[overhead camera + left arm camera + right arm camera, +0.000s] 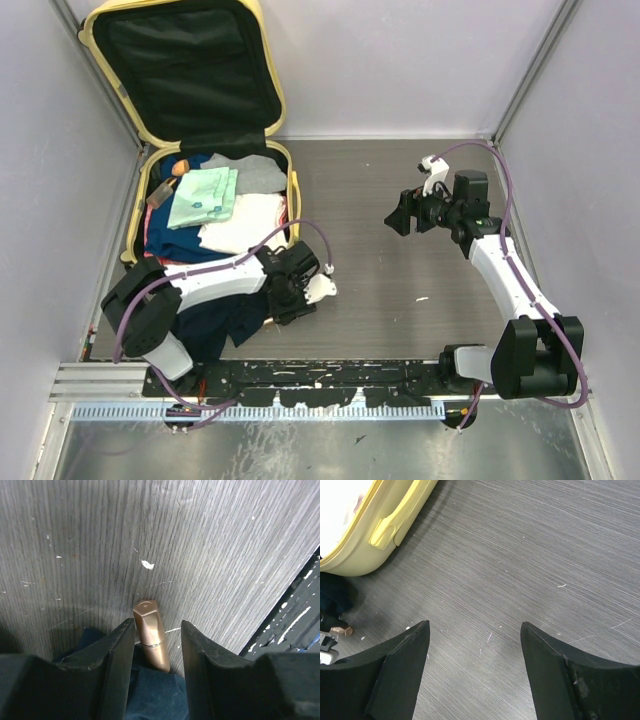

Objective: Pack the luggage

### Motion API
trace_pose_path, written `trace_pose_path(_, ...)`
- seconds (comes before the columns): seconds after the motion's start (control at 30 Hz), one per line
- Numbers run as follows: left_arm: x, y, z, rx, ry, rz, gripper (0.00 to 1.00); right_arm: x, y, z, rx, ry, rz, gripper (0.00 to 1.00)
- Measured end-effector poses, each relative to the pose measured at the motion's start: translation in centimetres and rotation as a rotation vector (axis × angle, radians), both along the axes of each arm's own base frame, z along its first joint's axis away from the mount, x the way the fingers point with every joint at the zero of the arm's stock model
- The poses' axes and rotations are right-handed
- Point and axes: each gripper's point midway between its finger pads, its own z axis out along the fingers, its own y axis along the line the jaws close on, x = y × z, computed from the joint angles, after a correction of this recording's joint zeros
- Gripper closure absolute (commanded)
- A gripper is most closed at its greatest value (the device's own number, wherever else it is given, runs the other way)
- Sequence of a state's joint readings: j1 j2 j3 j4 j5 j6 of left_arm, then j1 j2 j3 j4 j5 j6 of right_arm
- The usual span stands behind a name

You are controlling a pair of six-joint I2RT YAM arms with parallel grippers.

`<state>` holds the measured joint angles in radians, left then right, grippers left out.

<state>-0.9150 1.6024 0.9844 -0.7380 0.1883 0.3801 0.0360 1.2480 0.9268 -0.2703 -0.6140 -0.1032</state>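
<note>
The luggage [283, 190], a pale-yellow hard-shell suitcase, lies open at the back left with its black-lined lid [180, 70] raised. Its shell and yellow handle [387, 530] also show in the right wrist view. Folded clothes fill its base. My left gripper [290, 298] is low over the table in front of it. A bronze lipstick tube [151, 635] lies between the fingers [120, 650], against the left one, with a gap to the right one. My right gripper [475, 626] hovers open and empty over bare table at the right.
A dark blue garment [215, 322] lies on the table under the left arm, and its edge [155, 695] reaches under the tube. In the suitcase lie a mint-green cloth [205, 197], a white one [245, 222] and a grey one [255, 172]. Walls enclose the table; a metal rail [300, 385] runs along its near edge.
</note>
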Motion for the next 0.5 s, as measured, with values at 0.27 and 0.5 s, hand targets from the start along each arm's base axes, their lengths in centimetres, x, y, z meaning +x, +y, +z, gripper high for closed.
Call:
trace_pose_path(0.27,-0.7,1.1,-1.6,0.052,-0.031,-0.02,0.68,0.0,0.0,0.0,0.0,0.0,-0.001,0.23)
trace_pose_path(0.5,-0.9,0.7,-0.9,0.039,-0.047,-0.035,0.89,0.0,0.0,0.0,0.001,0.0,-0.001,0.22)
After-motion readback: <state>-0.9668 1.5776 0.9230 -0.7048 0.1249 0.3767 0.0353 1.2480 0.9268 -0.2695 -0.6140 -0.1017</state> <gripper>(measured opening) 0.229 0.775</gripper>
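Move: The copper-coloured pen lies just under the left gripper's parted fingertips, about 2 cm below the hand point, 1 cm to its left and 1 cm back. The navy garment's middle is roughly 14 cm to the left and 1 cm ahead, the suitcase's about 14 cm left and 25 cm ahead. From the right gripper the pen lies some 20 cm back, 26 cm to the left and 17 cm below. Bring the left gripper down about 1.5 cm over the copper-coloured pen, easing about 1 cm to the left and a touch back, and keep closing the fingers until both tips pinch the pen's sides across its middle. Finish by rising a little, just under 1 cm, with the tips still drawing in. ##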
